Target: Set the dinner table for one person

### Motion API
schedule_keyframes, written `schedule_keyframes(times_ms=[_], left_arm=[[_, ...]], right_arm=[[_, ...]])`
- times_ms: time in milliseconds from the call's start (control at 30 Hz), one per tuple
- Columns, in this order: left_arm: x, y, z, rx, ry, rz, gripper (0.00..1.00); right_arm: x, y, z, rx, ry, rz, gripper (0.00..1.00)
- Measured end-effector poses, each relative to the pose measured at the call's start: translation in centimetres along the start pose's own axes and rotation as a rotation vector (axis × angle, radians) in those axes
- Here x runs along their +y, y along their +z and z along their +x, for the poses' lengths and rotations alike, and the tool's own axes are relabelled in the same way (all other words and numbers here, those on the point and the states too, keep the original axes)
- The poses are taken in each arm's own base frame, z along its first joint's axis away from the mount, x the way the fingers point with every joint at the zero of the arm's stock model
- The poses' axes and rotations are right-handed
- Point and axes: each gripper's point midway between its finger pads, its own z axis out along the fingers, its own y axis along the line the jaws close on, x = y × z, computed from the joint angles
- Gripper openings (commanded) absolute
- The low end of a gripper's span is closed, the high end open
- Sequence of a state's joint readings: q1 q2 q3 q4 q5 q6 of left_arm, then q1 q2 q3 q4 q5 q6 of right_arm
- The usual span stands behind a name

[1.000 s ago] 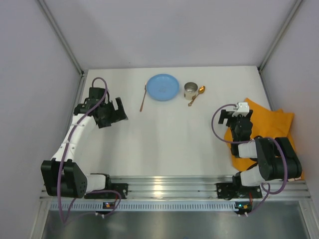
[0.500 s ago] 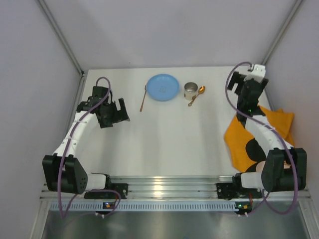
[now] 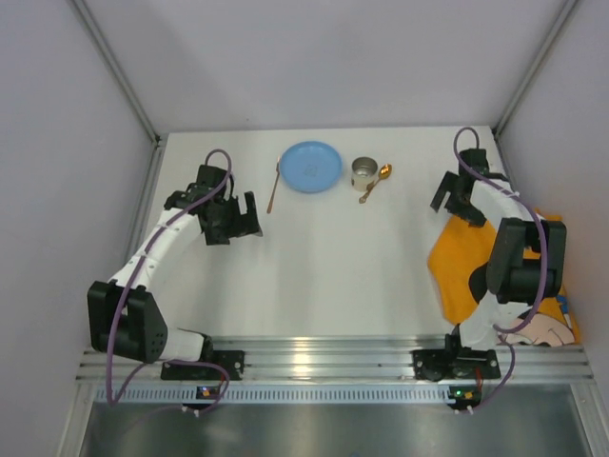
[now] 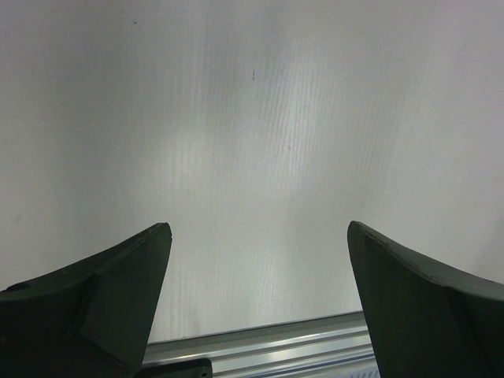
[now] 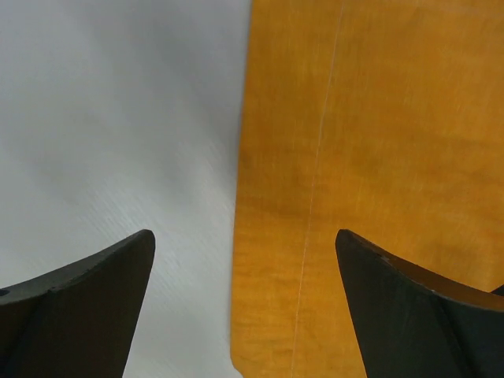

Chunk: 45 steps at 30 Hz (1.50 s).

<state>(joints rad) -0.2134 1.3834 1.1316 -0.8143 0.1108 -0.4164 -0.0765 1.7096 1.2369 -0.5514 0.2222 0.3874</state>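
Observation:
The white dinner table (image 3: 324, 267) bears a blue plate (image 3: 310, 167) at the far middle. A thin copper-coloured utensil (image 3: 272, 187) lies just left of the plate. A metal cup (image 3: 364, 173) stands to the plate's right, with a gold spoon (image 3: 377, 180) beside it. My left gripper (image 3: 243, 221) is open and empty, left of the utensil; its wrist view shows only bare table (image 4: 260, 118) between the open fingers, gripper (image 4: 257, 227). My right gripper (image 3: 455, 205) is open and empty over the far left edge of the orange placemat (image 3: 457, 271), gripper (image 5: 244, 234), placemat (image 5: 370, 157).
The orange placemat lies rumpled at the right side, partly under the right arm, with a printed figure (image 3: 542, 328) at its near end. Grey walls enclose the table on three sides. A metal rail (image 3: 324, 357) runs along the near edge and also shows in the left wrist view (image 4: 260, 346).
My right arm swung back from the far right corner and down to the placemat's far left edge. My left gripper moved right, toward the utensil. The plate, cup and spoon stayed put.

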Motion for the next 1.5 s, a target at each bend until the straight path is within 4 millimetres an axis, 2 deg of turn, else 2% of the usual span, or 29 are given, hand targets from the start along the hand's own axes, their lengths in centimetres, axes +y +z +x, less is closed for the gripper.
schedule_keyframes(times_ms=[67,133,233,267,333,367,467,533,633,667,733,767,867,967,1067,1133,1233,1367,1500], left_arm=[[0.0,0.0,0.0,0.000,0.002,-0.002,0.99],[0.1,0.0,0.0,-0.003,0.002,-0.007,0.99],[0.3,-0.1,-0.1,-0.011,0.004,-0.018,0.99],[0.3,-0.2,-0.1,-0.016,0.004,-0.020,0.99],[0.4,-0.5,-0.1,-0.027,0.006,-0.021,0.99],[0.5,-0.6,-0.1,-0.032,0.008,-0.023,0.99],[0.7,-1.0,-0.1,-0.043,0.013,-0.032,0.99],[0.8,-1.2,-0.1,-0.047,0.019,-0.036,0.99],[0.9,-1.3,0.0,-0.044,0.025,-0.041,0.99],[0.9,-1.2,0.1,-0.042,0.026,-0.041,0.99],[1.1,-1.2,0.4,-0.036,0.026,-0.044,0.99],[1.2,-1.2,0.5,-0.031,0.026,-0.046,0.99],[1.2,-1.1,0.7,-0.026,0.026,-0.048,0.99],[1.2,-1.2,0.7,-0.028,0.026,-0.047,0.99],[1.3,-1.3,0.6,-0.035,0.030,-0.048,0.99],[1.3,-1.5,0.5,-0.045,0.033,-0.052,0.99],[1.8,-2.1,0.1,-0.079,0.045,-0.074,0.99],[2.7,-3.7,-0.9,-0.162,0.055,-0.124,0.99],[3.4,-5.6,-1.6,-0.241,0.053,-0.160,0.99]], right_arm=[[-0.8,0.7,3.5,0.117,-0.005,0.022,0.93],[-1.1,0.8,5.1,0.178,0.003,0.030,0.91],[-1.0,0.8,5.3,0.194,0.029,0.023,0.80],[-1.0,0.8,5.4,0.198,0.036,0.021,0.71],[-0.9,1.1,5.7,0.210,0.047,0.019,0.66],[-0.8,1.4,6.1,0.221,0.054,0.020,0.60],[-1.2,2.1,8.2,0.272,0.070,0.034,0.57],[-1.5,2.0,8.6,0.277,0.079,0.045,0.55],[-1.9,2.1,8.6,0.275,0.090,0.056,0.35],[-2.1,2.1,8.6,0.273,0.094,0.062,0.20],[-2.6,2.0,8.8,0.270,0.097,0.076,0.04],[-2.7,1.9,8.9,0.270,0.100,0.078,0.00],[-2.5,1.7,9.2,0.262,0.111,0.062,0.00],[-1.2,1.0,10.1,0.267,0.088,0.027,0.00],[2.7,-1.2,12.8,0.290,-0.036,-0.033,0.00],[6.9,-4.0,15.0,0.285,-0.139,-0.120,0.00],[12.1,-9.6,17.3,0.259,-0.237,-0.279,0.00],[18.6,-17.9,17.5,0.197,-0.271,-0.490,0.00],[23.8,-24.5,17.8,0.170,-0.275,-0.665,0.00]])
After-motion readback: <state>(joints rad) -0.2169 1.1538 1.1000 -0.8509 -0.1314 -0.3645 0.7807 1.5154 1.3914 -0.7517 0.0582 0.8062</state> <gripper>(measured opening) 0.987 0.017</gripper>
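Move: The left edge of the folded orange cloth, where the right fingers will shut, lies about 7 cm back, 1 cm left and 7 cm below that hand. From the same hand, on the table, the spoon is roughly 6 cm ahead and 24 cm left, the steel cup 8 cm ahead and 27 cm left, the blue plate 10 cm ahead and 41 cm left. For the left hand that cloth edge is some 54 cm right, 2 cm ahead and 12 cm lower. Back and down some 7 cm each goes the open right hand, closing on the cloth's left edge; then, pinching it, the hand sweeps fast leftward about 33 cm, easing back and climbing in the later part to finish short of the plate's near side, turning roughly 40 degrees counter-clockwise. The left hand, empty and open, lifts and shifts left about 5 cm. ##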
